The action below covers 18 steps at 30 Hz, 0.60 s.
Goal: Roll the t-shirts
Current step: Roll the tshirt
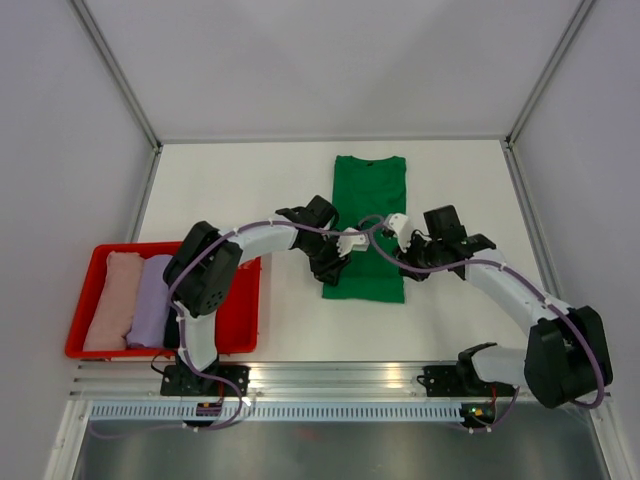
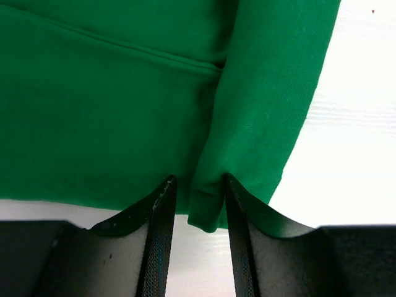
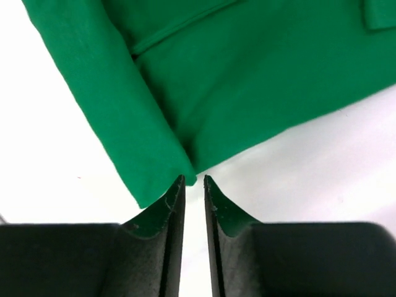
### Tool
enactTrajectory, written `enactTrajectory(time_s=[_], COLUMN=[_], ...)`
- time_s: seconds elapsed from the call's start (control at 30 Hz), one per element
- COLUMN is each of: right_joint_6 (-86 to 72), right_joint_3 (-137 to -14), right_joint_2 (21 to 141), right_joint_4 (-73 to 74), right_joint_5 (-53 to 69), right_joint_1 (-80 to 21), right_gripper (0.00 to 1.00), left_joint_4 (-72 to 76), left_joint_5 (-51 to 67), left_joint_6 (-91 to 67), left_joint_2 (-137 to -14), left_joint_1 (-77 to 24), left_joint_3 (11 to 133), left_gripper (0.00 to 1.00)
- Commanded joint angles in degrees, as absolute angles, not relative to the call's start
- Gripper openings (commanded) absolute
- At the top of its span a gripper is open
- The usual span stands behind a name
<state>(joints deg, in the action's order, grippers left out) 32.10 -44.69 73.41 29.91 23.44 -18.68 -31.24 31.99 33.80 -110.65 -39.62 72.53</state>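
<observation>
A bright green t-shirt (image 1: pixel 369 215) lies flat on the white table, folded into a long strip with the collar at the far end. My left gripper (image 1: pixel 332 262) is at its near left corner. In the left wrist view (image 2: pixel 198 185) the jaws stand apart with a fold of the hem (image 2: pixel 207 210) between them. My right gripper (image 1: pixel 404 258) is at the near right corner. In the right wrist view (image 3: pixel 193 180) the jaws are almost together, above the tip of the hem corner (image 3: pixel 185 170). Rolled pale pink (image 1: pixel 112 300), lavender (image 1: pixel 150 298) and black (image 1: pixel 172 330) shirts lie in the tray.
A shallow red tray (image 1: pixel 243 320) stands at the near left, beside the left arm. White walls with metal posts close in the table on three sides. A metal rail runs along the near edge.
</observation>
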Motion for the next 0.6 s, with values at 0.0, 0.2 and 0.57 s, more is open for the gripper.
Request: enactTrajectory(time_s=[0.0,0.2,0.57], right_joint_6=[22.61,7.23,-18.02], right_joint_3=[-47.64,-46.06,-32.09], right_joint_2=[69.00,61.88,57.83], right_joint_4=[31.29,25.14,14.51], right_joint_5=[26.44,30.50,28.13], right_joint_1=[-17.67,-17.58,-17.14], right_gripper=[0.23,0.09,0.00], left_joint_4=[-29.79,-29.79,-29.88], left_joint_5=[31.90,32.26,31.99], left_joint_6=[32.26,32.08,31.99], left_joint_2=[-110.66,-109.52,-109.51], left_joint_1=[-39.46,-39.46,-39.46], left_joint_3=[73.57,72.77,72.60], left_gripper=[0.43,0.43,0.43])
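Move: The folded-over near flap of the green t-shirt has its right end about 3 cm back, 3 cm left and some 6 cm below my right hand. My left hand is already down at the flap's left corner, about 1 cm behind it and 1 cm below, with the right end some 18 cm to its right and 3 cm back. From my right hand, the flat shirt body centres about 16 cm ahead and 11 cm left. Empty, I keep lifting my right hand off the flap's right end, up about 7 cm and some 3 cm left, while its fingers close fully. The wrist rolls and swings clockwise, roughly 25 degrees each; at the top I turn back down and draw the hand a little towards me. My left hand stays put, its part-open fingers still around the flap's left corner. ##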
